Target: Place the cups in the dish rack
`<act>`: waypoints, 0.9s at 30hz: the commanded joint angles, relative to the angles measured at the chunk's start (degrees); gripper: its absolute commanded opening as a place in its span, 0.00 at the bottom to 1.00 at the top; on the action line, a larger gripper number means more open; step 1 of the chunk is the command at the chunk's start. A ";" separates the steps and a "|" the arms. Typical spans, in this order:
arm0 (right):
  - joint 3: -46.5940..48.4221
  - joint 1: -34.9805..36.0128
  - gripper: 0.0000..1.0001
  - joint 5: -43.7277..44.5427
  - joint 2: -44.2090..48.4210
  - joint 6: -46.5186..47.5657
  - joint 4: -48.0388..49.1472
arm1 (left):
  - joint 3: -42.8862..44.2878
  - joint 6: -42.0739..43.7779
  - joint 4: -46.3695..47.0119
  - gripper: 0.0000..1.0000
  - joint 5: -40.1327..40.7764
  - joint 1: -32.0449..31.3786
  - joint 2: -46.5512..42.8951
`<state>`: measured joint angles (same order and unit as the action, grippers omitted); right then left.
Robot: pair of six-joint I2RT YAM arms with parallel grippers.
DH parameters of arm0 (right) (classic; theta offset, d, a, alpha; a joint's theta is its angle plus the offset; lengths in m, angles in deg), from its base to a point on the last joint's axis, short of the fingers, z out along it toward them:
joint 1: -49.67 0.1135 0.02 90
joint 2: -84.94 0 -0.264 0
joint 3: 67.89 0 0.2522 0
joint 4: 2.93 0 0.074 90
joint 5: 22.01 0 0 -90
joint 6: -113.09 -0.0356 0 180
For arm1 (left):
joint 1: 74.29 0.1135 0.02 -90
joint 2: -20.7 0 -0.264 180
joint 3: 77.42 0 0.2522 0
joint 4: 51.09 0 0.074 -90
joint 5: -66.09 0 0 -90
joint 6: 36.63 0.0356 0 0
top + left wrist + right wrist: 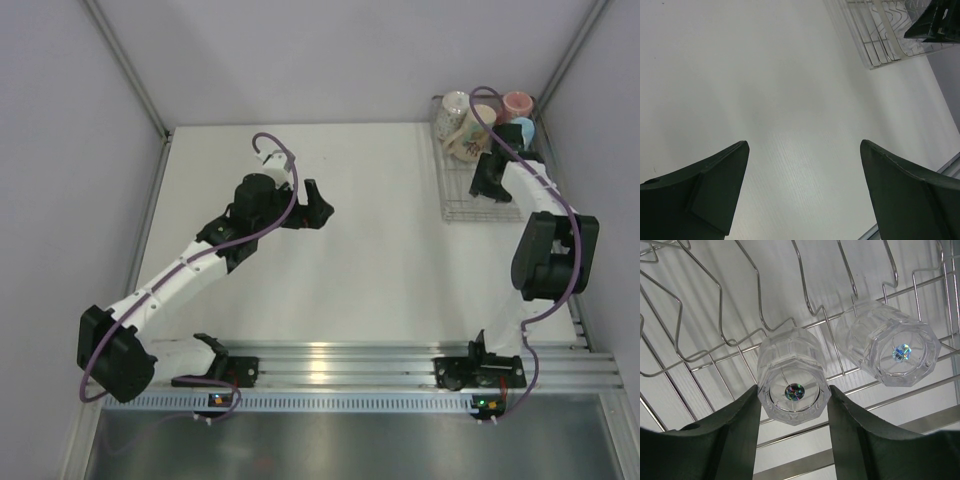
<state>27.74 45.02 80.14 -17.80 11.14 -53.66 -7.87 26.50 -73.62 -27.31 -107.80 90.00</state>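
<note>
The silver wire dish rack (478, 205) stands at the table's far right. Four mugs sit at its far end: white patterned (453, 105), cream patterned (468, 135), pinkish-red (517, 103) and light blue (524, 130). My right gripper (490, 182) hangs over the rack's middle. In the right wrist view it (794, 388) is shut on a clear glass cup (790, 357) lying base-up on the rack wires (690, 357), with a finger touching each side. A second clear glass (887, 345) lies beside it on the right. My left gripper (313, 207) is open and empty over bare table (805, 150).
The rack's near corner (880, 35) and the right gripper (935, 22) show at the top right of the left wrist view. Grey walls close the table at the back and sides. An aluminium rail (350, 365) with both arm bases runs along the near edge.
</note>
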 commanded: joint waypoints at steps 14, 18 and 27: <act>5.14 -0.98 0.77 2.44 3.94 -0.01 -2.66 | 1.43 0.07 0.69 0.99 -0.73 -0.23 -1.88; 5.94 -0.89 0.84 1.49 9.03 -0.53 -3.90 | 1.78 0.33 0.69 0.99 -0.73 -0.23 -2.59; -4.05 3.76 0.99 -20.20 31.00 -2.38 6.02 | 3.45 1.91 0.86 0.99 -3.36 -0.23 -7.06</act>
<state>27.50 46.62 71.63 5.28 10.16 -53.88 -7.35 27.05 -74.13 -28.80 -107.80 86.89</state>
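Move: The clear cup stands base-up in the rack, already between the right fingers, its middle about 2 cm below the hand point and 1 cm ahead. From that hand, a second clear cup is level and some 8 cm to the right; the blue mug is about 12 cm ahead and 6 cm right, the patterned mug about 14 cm ahead and 5 cm left. From the left hand, the gripped cup lies some 43 cm right, 9 cm ahead and 15 cm lower. Open the right fingers wide to let go of the clear cup, keeping the hand nearly still at first, then draw it up and off the cup, slowly then fast, about 15 cm, veering a little left and back late on while the fingers swing some 25 degrees up from pointing steeply down. Raise the open left gripper about 2 cm at the end. ##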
